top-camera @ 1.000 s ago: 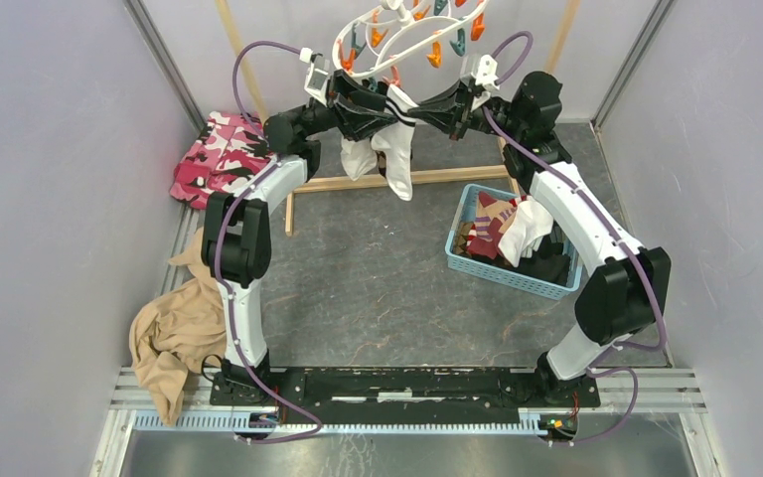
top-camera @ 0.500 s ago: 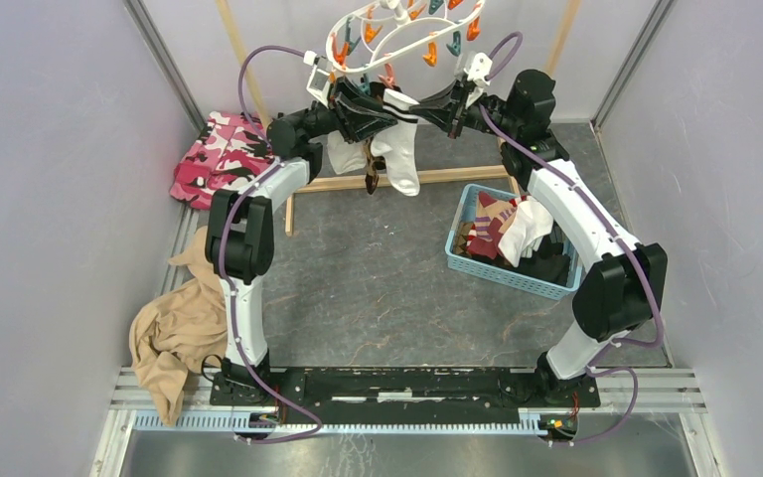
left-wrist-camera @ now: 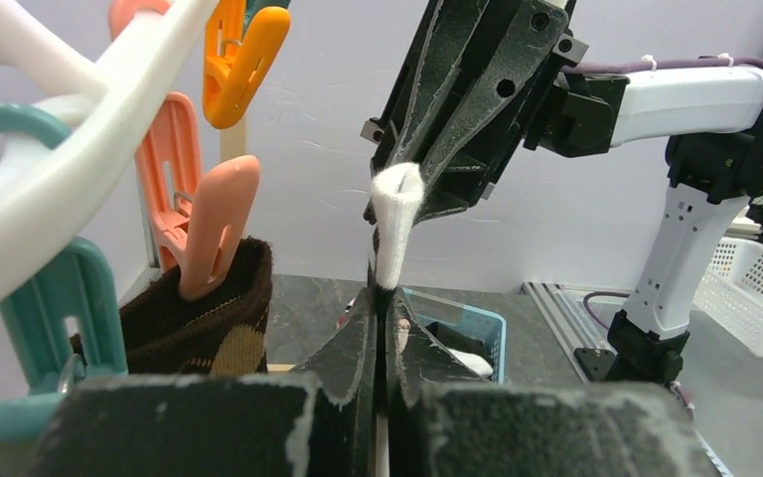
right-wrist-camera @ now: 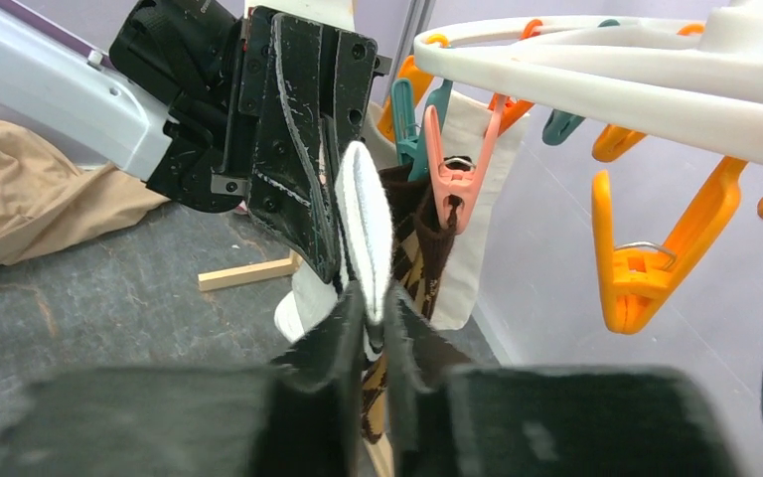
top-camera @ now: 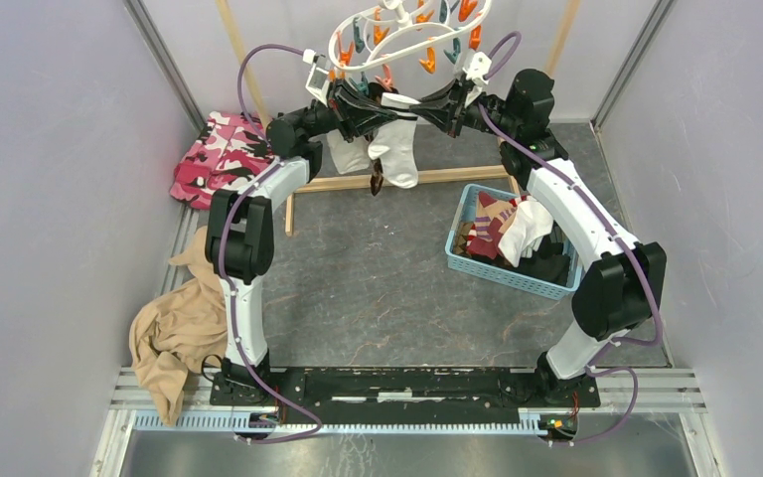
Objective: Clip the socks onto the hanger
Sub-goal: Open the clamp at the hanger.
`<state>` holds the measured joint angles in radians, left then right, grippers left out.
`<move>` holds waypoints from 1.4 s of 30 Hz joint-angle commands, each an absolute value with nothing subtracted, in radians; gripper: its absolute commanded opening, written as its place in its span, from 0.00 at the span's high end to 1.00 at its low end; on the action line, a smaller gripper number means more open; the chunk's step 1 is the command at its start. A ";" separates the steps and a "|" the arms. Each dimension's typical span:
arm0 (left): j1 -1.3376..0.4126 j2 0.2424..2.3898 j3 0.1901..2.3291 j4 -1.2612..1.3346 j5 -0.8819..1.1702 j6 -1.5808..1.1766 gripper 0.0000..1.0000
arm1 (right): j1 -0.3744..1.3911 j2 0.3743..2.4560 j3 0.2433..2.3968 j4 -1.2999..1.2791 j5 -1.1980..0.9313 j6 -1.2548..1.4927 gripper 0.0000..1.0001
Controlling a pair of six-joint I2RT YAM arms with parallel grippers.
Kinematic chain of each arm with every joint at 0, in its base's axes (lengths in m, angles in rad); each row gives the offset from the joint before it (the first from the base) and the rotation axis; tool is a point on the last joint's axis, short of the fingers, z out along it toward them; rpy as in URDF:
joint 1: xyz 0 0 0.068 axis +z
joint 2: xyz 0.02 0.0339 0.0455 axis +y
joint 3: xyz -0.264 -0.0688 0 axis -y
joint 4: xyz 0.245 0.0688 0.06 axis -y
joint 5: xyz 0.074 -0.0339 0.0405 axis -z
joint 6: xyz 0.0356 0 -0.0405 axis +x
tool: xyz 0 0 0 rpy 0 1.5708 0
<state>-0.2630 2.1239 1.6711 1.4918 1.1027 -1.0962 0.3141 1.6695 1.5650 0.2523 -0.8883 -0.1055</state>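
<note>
A white sock with dark stripes (top-camera: 398, 149) hangs under the white hanger (top-camera: 344, 42), its cuff stretched between both grippers. My left gripper (left-wrist-camera: 385, 294) is shut on one end of the cuff (left-wrist-camera: 395, 214). From the opposite side my right gripper (right-wrist-camera: 370, 300) pinches the other end (right-wrist-camera: 365, 224), its fingers still pressed on the fabric. A brown argyle sock (left-wrist-camera: 199, 323) is clipped by a pink clothespin (left-wrist-camera: 214, 224) right beside them. A plain white sock (right-wrist-camera: 479, 189) hangs behind it. Orange and teal clothespins (right-wrist-camera: 646, 263) dangle open from the hanger ring (right-wrist-camera: 596, 94).
A blue basket (top-camera: 458, 241) holding more socks (top-camera: 498, 221) sits at the right. The wooden rack bar (top-camera: 437, 176) lies on the floor below the hanger. Pink camouflage cloth (top-camera: 221, 154) and a tan garment (top-camera: 172, 338) lie at the left.
My left gripper has closed onto the sock cuff. My right gripper has shifted a little sideways, and the hanger has swung slightly.
</note>
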 commanded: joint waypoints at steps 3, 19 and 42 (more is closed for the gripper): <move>-0.257 2.118 1.707 1.621 1.108 -1.130 0.98 | 0.317 1.627 1.580 0.266 -0.878 -0.138 0.62; -0.247 2.128 1.713 1.620 1.105 -1.131 0.98 | 0.286 1.574 1.545 0.383 -0.647 -0.125 0.36; -0.230 2.137 1.721 1.620 1.103 -1.131 0.98 | 0.318 1.757 1.724 0.489 -0.561 -0.069 0.37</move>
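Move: The right fingers still pinch the white sock's cuff. The empty orange clip they go for next hangs on the hanger's rim about 10 cm ahead of that hand, neither left nor right, some 4 cm higher. The salmon clip on the brown sock is roughly 5 cm ahead and 6 cm left; a teal clip stands about 4 cm right of the orange one and 1 cm farther out. From the left hand, the orange clip is about 10 cm ahead, 4 cm right and 6 cm up. The right fingers let go of the sock's cuff, opening wide, and pull clear to the right and up by about 4 to 5 cm. Then, still open, they swing forward some 6 cm towards the empty orange clip, the hand turning roughly 15 degrees clockwise so the fingers come to face it. The left hand stays put and keeps its pinch on the sock. ##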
